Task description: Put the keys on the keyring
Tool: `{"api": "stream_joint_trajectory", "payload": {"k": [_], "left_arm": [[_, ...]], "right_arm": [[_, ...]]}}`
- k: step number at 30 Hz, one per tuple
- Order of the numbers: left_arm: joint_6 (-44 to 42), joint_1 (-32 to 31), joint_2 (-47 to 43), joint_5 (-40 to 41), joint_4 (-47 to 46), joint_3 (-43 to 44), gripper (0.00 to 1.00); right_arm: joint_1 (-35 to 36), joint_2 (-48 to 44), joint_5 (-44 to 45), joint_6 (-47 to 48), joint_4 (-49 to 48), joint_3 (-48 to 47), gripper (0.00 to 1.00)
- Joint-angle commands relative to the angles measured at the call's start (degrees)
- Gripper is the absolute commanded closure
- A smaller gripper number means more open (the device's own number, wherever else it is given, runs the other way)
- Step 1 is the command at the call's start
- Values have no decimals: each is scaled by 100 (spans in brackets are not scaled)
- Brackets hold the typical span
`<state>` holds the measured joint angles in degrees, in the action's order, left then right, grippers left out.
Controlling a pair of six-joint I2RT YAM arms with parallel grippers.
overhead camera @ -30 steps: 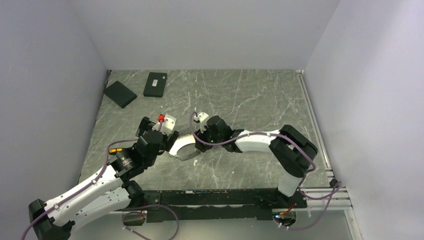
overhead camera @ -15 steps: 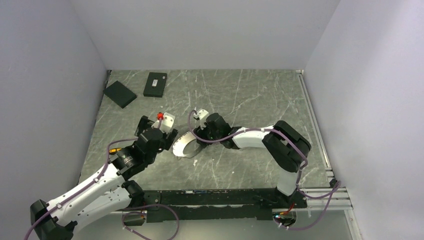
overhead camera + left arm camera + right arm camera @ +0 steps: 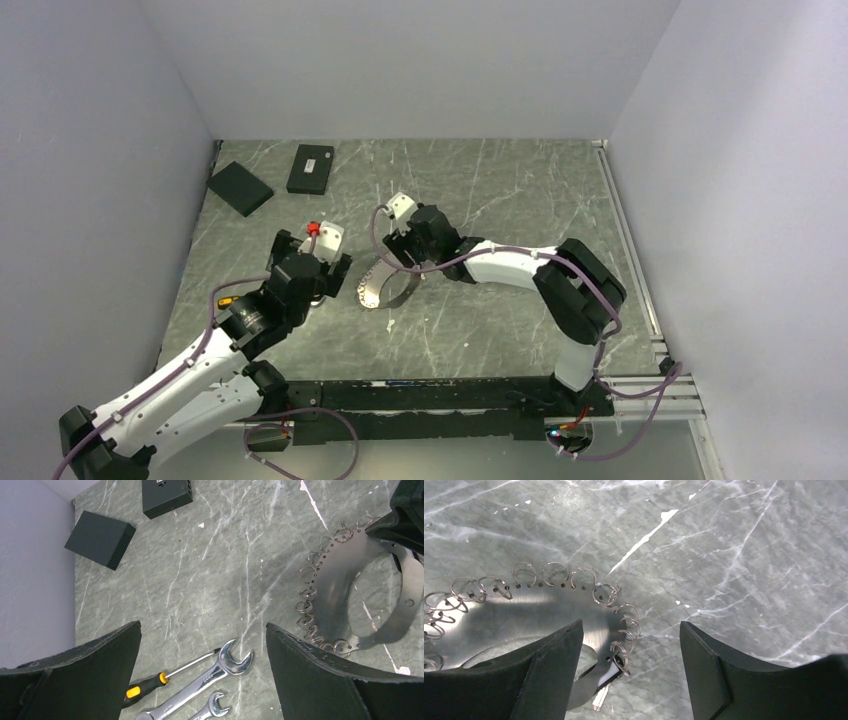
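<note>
The keyring (image 3: 384,284) is a flat silver metal hoop fringed with several small wire rings, lying on the table between the grippers. It also shows in the left wrist view (image 3: 345,575) and the right wrist view (image 3: 519,615). One small key (image 3: 608,684) with a dark head hangs from a wire ring at the hoop's edge; no other keys show. My right gripper (image 3: 402,262) is open just above the hoop's far side, and its left finger (image 3: 524,680) overlaps the band. My left gripper (image 3: 335,268) is open and empty, left of the hoop.
Two silver wrenches (image 3: 200,680) and a black-and-orange screwdriver (image 3: 145,685) lie under my left gripper. Two black boxes (image 3: 240,187) (image 3: 311,168) sit at the far left of the marble table (image 3: 500,200). Walls close in on three sides.
The hoop has shifted right and away from the left gripper. My right gripper has moved farther back with it. My left gripper has barely moved.
</note>
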<state>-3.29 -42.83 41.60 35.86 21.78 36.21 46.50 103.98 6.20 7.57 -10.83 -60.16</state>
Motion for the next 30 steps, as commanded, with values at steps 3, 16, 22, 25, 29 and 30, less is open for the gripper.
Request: {"api": "stream_joint_trajectory", "payload": {"k": [3,16,22,25,29,30], "left_arm": [[271,49,-164,149,-113,288,0],[291,73,-434,411,-48,330,0],[293,81,-467,387,11,341,1],[292,81,-388,347,101,398,1],[294,75,-394,351,141,407,0],[294,76,-418,347,136,401,0]], "right_arm": [[-23,-894,-92,-202,-387,112,8],[-30,-2724,504,-2014,-1582,1307,0],[-32,-3094,435,-2170,-1338,1485,0],[-30,-3164,423,-2193,-1319,1621,0],[-25,-3131,432,-2430,-1064,1574,0],[-26,-3129,397,-2429,-1054,1589,0]]}}
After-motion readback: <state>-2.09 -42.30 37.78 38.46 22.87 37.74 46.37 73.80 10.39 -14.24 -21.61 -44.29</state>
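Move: The keyring, a ringed metal plate flat on the table, is centred about 4 cm back and 5 cm left of the right hand, some 6 cm below. The keys with their black fob lie under its near-right tip, roughly 1 cm back and 2 cm right of that hand. The large wrench's open end is about 8 cm back and 19 cm left. From the left hand the keyring lies some 6 cm ahead, 16 cm right and 17 cm below. Up and away from the keyring goes the right hand, empty, climbing quickly by about 16 cm, then easing down slightly, while drifting some 4 cm back and 4 cm right. On the way it rolls its left side up roughly 30 degrees and its already parted fingers spread fully open. The left hand, wide open and holding nothing, rises a couple of centimetres. ##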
